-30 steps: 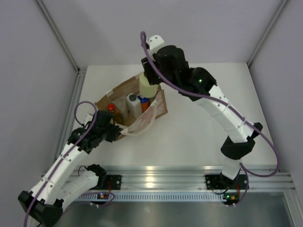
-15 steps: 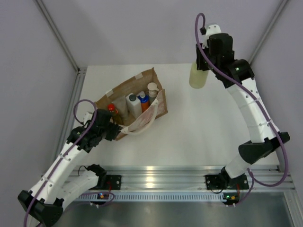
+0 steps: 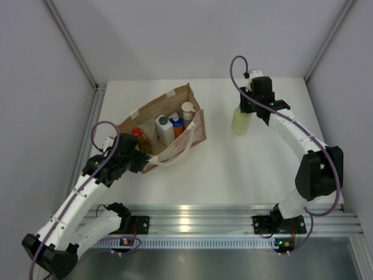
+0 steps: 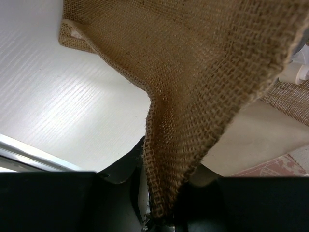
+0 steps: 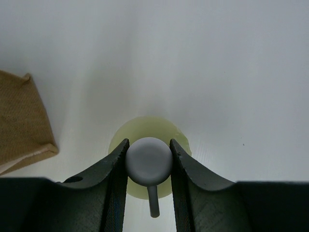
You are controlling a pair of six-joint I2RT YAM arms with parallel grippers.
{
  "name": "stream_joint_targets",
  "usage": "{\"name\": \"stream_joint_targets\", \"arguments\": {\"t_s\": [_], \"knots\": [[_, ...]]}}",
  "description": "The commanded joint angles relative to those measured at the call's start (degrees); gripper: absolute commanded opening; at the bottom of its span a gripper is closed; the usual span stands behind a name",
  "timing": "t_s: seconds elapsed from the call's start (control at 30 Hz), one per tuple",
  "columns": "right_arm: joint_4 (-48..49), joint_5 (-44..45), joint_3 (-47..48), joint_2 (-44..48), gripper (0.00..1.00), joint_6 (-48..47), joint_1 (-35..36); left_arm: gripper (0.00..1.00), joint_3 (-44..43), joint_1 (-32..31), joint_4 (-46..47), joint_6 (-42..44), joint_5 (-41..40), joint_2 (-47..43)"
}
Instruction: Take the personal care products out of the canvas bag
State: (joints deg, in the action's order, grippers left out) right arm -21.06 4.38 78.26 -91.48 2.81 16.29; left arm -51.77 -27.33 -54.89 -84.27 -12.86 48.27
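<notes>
The brown canvas bag stands open at the left of the table, and its weave fills the left wrist view. Inside it stand a yellow bottle with a red cap, a white bottle, a blue-orange bottle and a white-topped one. My left gripper is shut on the bag's near edge. To the right, my right gripper is shut on the grey pump head of a pale yellow-green bottle, which hangs upright low over the table.
Off-white webbing handles droop over the bag's front. White table spreads right of the bag. Grey walls enclose three sides, and a metal rail runs along the near edge.
My right arm has lifted the pale yellow-green bottle out of the bag, swung it right and lowered it toward the table. The left gripper and bag have not moved.
</notes>
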Motion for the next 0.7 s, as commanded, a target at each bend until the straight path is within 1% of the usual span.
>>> {"name": "stream_joint_targets", "arguments": {"t_s": [0.0, 0.23, 0.27, 0.3, 0.33, 0.37, 0.4, 0.43, 0.47, 0.57, 0.63, 0.67], "knots": [[23.7, -3.3, -1.3, 1.1, 0.0, 1.1, -0.9, 0.26, -2.0, 0.0, -2.2, 1.0, -0.1, 0.2], [22.1, -1.6, -2.1, -2.7, 0.0, 0.3, -0.2, 0.26, -2.4, 0.0, -2.2, 1.0, -0.7, 0.0], [21.5, -0.7, -2.2, -3.0, 0.05, -0.1, 0.1, 0.26, -2.4, 0.0, -2.2, 1.1, -0.8, -0.2], [21.2, -0.5, -2.4, -3.0, 0.16, -0.3, 0.3, 0.26, -2.2, 0.0, -2.2, 1.1, -0.9, -0.4], [21.1, -0.3, -2.2, -3.0, 0.52, -0.6, 0.7, 0.26, -1.9, 0.0, -2.2, 1.1, -1.2, -0.5], [19.4, 0.4, -1.9, -3.2, 0.58, -0.8, 0.9, 0.26, -1.8, -0.1, -2.2, 1.0, -1.3, -0.5], [17.5, 0.9, -0.9, -3.2, 0.61, -0.9, 1.1, 0.26, -1.7, -0.1, -2.2, 1.0, -1.4, -0.6], [16.4, 1.2, -0.4, -3.2, 0.67, -0.8, 1.3, 0.26, -1.5, 0.0, -2.1, 1.0, -1.4, -0.6], [15.6, 1.5, 0.0, -3.1, 0.7, -0.7, 1.3, 0.26, -1.4, -0.1, -2.2, 1.1, -1.4, -0.7], [12.0, 1.6, 3.0, -1.6, 0.73, 0.3, 1.5, 0.26, -1.4, 0.0, -2.2, 1.1, -1.3, -0.5], [8.1, 1.3, 7.4, 0.4, 0.73, 2.3, 2.4, 0.26, -1.4, 0.0, -2.2, 1.4, -1.2, -0.3], [6.9, -0.9, 8.9, 1.0, 0.73, 3.0, 3.1, 0.26, -1.5, -0.1, -2.1, 1.6, -1.1, -0.4]]}}
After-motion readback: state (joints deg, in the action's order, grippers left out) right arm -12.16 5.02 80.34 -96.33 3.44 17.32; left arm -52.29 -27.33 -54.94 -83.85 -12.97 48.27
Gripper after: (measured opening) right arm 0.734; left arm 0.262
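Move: The right hand holds the yellow-green pump bottle by its pump head. The table spot it goes for is about 2 cm ahead, 1 cm left and some 21 cm below the hand. The canvas bag's middle stands roughly 37 cm to the left and 3 cm back, 11 cm lower; the cream pump bottle in it is about 25 cm left and 2 cm ahead. From the left hand, the spot lies some 24 cm ahead, 42 cm right and 19 cm down. Downward, easing slightly forward, the right hand lowers the hanging pump bottle some 4 cm onto the open table to the right of the canvas bag. There the fingers open wide and let go of the pump head, and the hand lifts about 5 cm while still drifting a little forward and left, tipping its fingers up slightly. ##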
